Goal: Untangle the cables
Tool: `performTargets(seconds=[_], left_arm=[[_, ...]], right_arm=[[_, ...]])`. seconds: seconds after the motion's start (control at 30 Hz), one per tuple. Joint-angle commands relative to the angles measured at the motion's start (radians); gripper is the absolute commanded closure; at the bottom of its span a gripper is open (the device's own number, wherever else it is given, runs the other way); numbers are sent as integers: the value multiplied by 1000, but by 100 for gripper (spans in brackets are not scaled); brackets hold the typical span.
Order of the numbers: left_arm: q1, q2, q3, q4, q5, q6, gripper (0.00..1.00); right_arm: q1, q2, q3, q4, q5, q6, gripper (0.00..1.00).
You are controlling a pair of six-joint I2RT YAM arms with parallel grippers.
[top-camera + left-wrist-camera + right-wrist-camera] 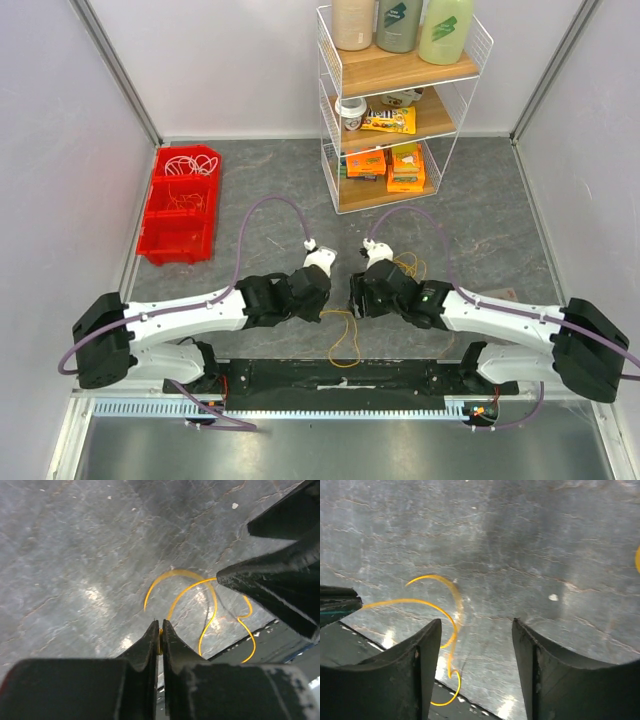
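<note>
A thin yellow cable (345, 340) hangs in loose loops between the two grippers, down to the table's near edge. My left gripper (160, 625) is shut on this yellow cable (212, 597), and a bit of yellow shows between its closed tips. My right gripper (476, 621) is open with nothing between its fingers. The yellow cable (415, 601) curls just right of its left finger. In the top view the left gripper (330, 300) and right gripper (356, 295) face each other closely. Another yellow coil (408, 265) lies by the right arm. White cables (190, 163) and orange cables (185, 200) lie in the red bin.
The red bin (152, 215) sits at the far left by the wall. A white wire shelf rack (330, 120) with bottles and boxes stands at the back centre. A black base strip (400, 375) runs along the near edge. Walls close in on both sides.
</note>
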Motion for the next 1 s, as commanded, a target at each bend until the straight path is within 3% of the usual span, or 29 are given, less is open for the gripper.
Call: performTargets(seconds=[0.0,0.17,0.2,0.27,0.33,0.5,0.73,0.83,0.9,0.97], left_arm=[[47,52,2,138,183,11,82],[59,76,17,174,236,28,45],[61,83,23,167,238,25,33],[65,104,41,120,220,1,23],[67,122,58,60,209,-47,8],[65,110,91,-115,241,-327,6],[67,27,100,-99,376,-699,7],[67,11,51,22,428,-830,5],[67,26,37,65,428,-901,4],[70,79,84,9,384,-982,3]], right_arm=[[-12,-104,47,-130,147,8,29],[-29,-270,56,-276,326,35,22],[-32,-301,59,-301,349,35,22],[-38,-353,61,-345,386,38,20],[-46,-388,62,-365,392,32,19],[-47,-413,48,-367,389,32,19],[-46,-391,36,-335,366,28,20],[-47,-410,28,-333,363,25,20],[-47,-428,24,-336,366,21,20],[-47,-459,19,-347,369,22,20]])
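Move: The left hand still pinches one end of the yellow cable; its loose loops lie around 8 cm back, 4 cm to the right and 9 cm below that hand. The separate yellow coil is about 12 cm ahead and 19 cm right of the same hand. From the open, empty right hand, the coil is some 11 cm ahead, 12 cm right and 7 cm below, while the loops lie about 8 cm back and 4 cm left. The left fingers open wide and let go of the cable, the hand easing right and slightly down, then drawing back over the loops, rising at the end and tipping its fingers some 35 degrees downward and back. The right hand opens a little further and pulls away about 10 cm right and 7 cm up, turns clockwise and then hovers, touching nothing, just short of the coil. ##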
